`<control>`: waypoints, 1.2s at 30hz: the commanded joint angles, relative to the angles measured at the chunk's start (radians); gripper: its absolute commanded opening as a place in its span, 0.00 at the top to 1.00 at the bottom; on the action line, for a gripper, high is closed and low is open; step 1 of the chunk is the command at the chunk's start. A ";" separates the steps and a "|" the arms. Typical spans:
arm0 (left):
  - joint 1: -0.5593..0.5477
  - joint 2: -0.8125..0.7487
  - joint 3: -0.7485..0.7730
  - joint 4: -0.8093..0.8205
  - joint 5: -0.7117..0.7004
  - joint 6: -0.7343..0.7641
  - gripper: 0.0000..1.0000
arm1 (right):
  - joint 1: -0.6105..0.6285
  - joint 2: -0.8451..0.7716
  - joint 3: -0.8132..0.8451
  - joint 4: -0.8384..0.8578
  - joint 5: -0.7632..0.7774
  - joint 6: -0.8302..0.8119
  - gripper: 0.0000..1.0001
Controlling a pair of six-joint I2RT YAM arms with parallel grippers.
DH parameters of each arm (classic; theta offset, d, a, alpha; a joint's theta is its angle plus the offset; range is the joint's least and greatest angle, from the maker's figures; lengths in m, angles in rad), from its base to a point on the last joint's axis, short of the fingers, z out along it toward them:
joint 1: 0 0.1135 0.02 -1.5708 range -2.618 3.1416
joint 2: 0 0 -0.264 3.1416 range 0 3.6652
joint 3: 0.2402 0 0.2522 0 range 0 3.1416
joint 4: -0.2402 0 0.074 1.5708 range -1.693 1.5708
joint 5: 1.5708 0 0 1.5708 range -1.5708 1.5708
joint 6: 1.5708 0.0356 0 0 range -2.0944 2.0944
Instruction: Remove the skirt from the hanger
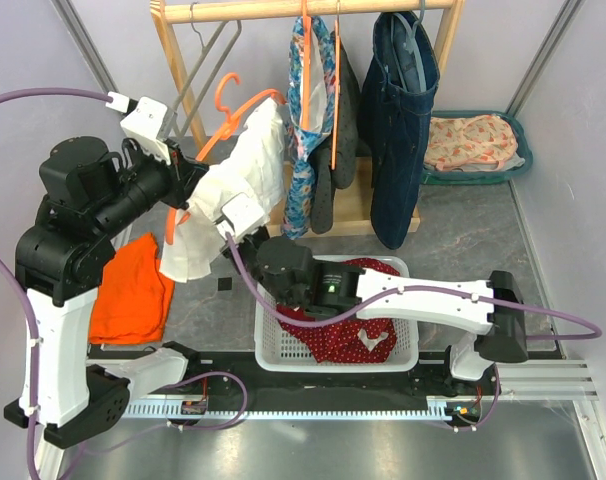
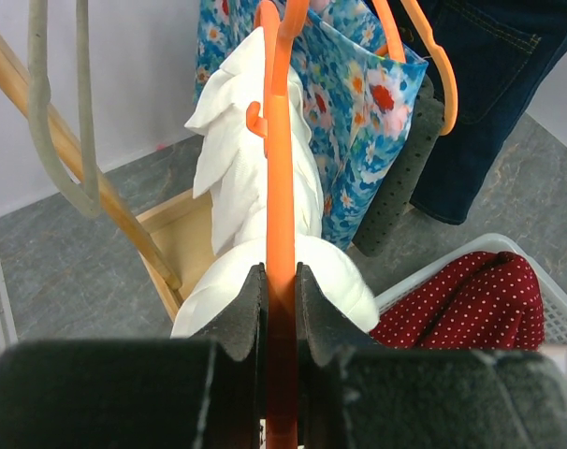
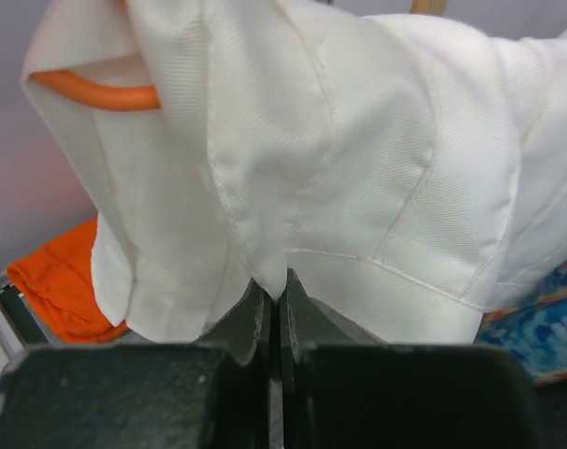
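Observation:
A white skirt (image 1: 238,180) hangs on an orange hanger (image 1: 230,105), held off the rail to the left of the rack. My left gripper (image 1: 188,185) is shut on the hanger's orange bar (image 2: 281,234), with the white skirt (image 2: 237,178) bunched around it. My right gripper (image 1: 233,228) is shut on a fold of the skirt's lower edge (image 3: 279,276). The skirt (image 3: 358,168) fills the right wrist view, and a bit of the orange hanger (image 3: 96,92) shows inside it at the upper left.
A wooden rack (image 1: 303,10) holds a floral garment (image 1: 305,130), dark grey cloth (image 1: 343,140) and a denim garment (image 1: 398,120). A white basket (image 1: 333,340) holds red dotted cloth. An orange cloth (image 1: 133,290) lies at the left. A green tub (image 1: 478,145) sits at the back right.

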 commanded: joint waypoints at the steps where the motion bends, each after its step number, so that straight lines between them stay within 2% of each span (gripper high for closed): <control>1: -0.002 -0.038 -0.013 0.085 -0.019 0.015 0.98 | -0.006 -0.146 0.030 0.009 0.062 -0.056 1.00; 5: -0.002 -0.042 -0.042 0.095 -0.031 0.016 0.98 | 0.028 -0.263 0.133 -0.048 0.128 -0.153 1.00; 11: -0.002 -0.047 -0.088 0.120 -0.074 0.032 0.98 | 0.181 -0.437 0.223 -0.030 0.109 -0.237 1.00; 14: -0.003 -0.045 -0.111 0.137 -0.091 0.039 0.98 | 0.256 -0.529 0.220 -0.043 0.047 -0.208 1.00; 16: -0.003 -0.045 -0.121 0.146 -0.099 0.044 0.98 | 0.259 -0.589 0.210 -0.069 -0.026 -0.144 1.00; 20: -0.003 -0.039 -0.134 0.163 -0.122 0.047 0.98 | 0.259 -0.640 0.194 -0.137 -0.080 -0.084 1.00; 28: -0.003 -0.010 -0.149 0.226 -0.183 0.076 0.98 | 0.259 -0.708 0.081 -0.175 0.045 -0.064 1.00; 36: -0.002 0.090 -0.043 0.275 -0.203 0.081 0.98 | 0.258 -0.688 -0.046 -0.238 0.207 -0.030 1.00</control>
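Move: The white shirt is already pinched low in my right fingers, with its bulk about 8 cm ahead of them. Its drop place, the white basket, lies some 22 cm right, 8 cm back and nearly 40 cm down; the orange hanger's middle is roughly 12 cm ahead, 1 cm left and 10 cm above, and the floral garment about 20 cm ahead, 16 cm right. From my left hand, gripping that hanger, the grey hanger is some 20 cm ahead, 3 cm right; the shirt is 6 cm ahead, 6 cm right and lower. With my right fingers kept shut on the shirt, I whip it up nearly 30 cm and as far to my right, drawing back about 10 cm and tipping the fingers upward, away from the hanger; then I sink 8 cm and ease slightly left. My left hand keeps its grip on the hanger, dips a little, then carries it some 5 cm forward towards the rack. ##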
